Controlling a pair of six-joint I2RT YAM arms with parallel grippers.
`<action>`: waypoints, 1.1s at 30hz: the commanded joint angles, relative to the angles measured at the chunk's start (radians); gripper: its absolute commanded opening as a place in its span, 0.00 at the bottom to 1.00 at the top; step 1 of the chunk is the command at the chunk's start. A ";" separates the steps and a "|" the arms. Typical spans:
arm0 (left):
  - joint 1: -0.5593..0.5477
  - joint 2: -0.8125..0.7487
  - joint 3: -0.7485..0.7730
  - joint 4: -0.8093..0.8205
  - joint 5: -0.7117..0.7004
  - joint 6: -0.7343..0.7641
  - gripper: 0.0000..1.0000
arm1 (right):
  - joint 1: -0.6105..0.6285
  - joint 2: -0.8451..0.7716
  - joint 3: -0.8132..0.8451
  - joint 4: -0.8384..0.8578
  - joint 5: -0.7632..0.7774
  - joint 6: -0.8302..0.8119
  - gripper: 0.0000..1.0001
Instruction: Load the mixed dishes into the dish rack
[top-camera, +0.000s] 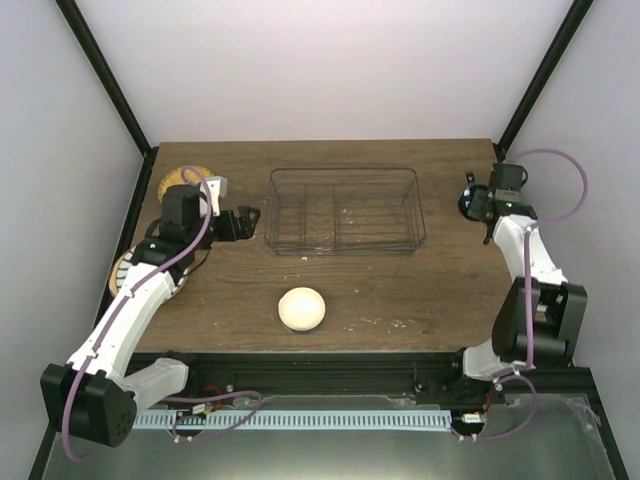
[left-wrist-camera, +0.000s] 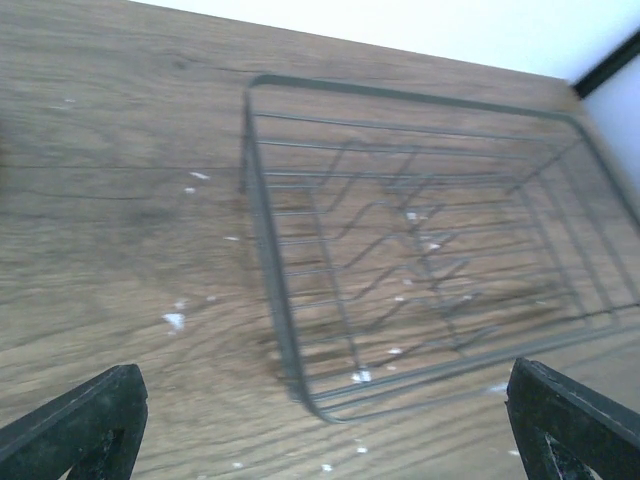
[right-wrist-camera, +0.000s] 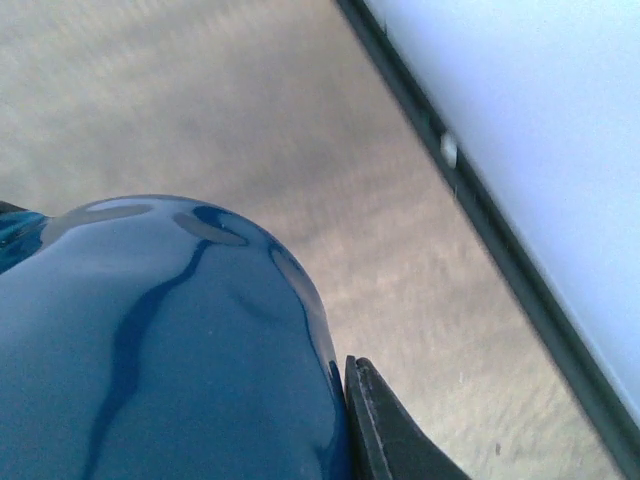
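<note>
The wire dish rack (top-camera: 345, 210) stands at the back middle of the table with nothing in it. My left gripper (top-camera: 250, 220) hovers open just left of it; in the left wrist view the rack's near corner (left-wrist-camera: 300, 390) lies between the spread fingers (left-wrist-camera: 80, 430). A small cream bowl (top-camera: 302, 309) sits in front of the rack. An orange-yellow plate (top-camera: 180, 181) and a white striped plate (top-camera: 120, 272) lie at the left edge, partly hidden by the left arm. My right gripper (top-camera: 472, 201) is shut on the dark blue cup (right-wrist-camera: 160, 340) at the right edge, one finger (right-wrist-camera: 385, 430) pressed against its side.
The black frame post (top-camera: 535, 85) and the white wall stand close behind the right gripper. The table's right edge rail (right-wrist-camera: 480, 210) runs beside the cup. White crumbs dot the wood around the rack.
</note>
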 joint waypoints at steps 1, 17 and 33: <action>-0.003 0.017 0.079 0.024 0.205 -0.072 1.00 | 0.162 -0.150 -0.062 0.262 0.147 -0.110 0.01; -0.080 0.172 0.157 0.166 0.523 -0.384 1.00 | 0.901 -0.348 -0.516 1.151 0.668 -0.682 0.01; -0.213 0.324 0.092 0.384 0.600 -0.550 0.97 | 1.066 -0.199 -0.639 1.815 0.737 -1.133 0.01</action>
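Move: The blue mug is already pinched in the right hand and off the table. From that hand, the dish rack's middle is about 37 cm left, 2 cm ahead and 12 cm below. From the open left hand, the mug is some 57 cm to the right, 8 cm ahead and 9 cm lower. The rack is about 24 cm right of the left hand and 9 cm ahead, and the cream bowl some 12 cm right and 15 cm back, both roughly 20 cm below. The mug, still pinched by its wall, is swept about 27 cm left by the right hand towards the rack and the left gripper. It rises some 12 cm and draws back a little, while the wrist swings up until the fingers point forward, nearly level. The left hand comes 15 cm right to meet it, rising then partly sinking again, rolling and turning clockwise with its fingers wide open. ##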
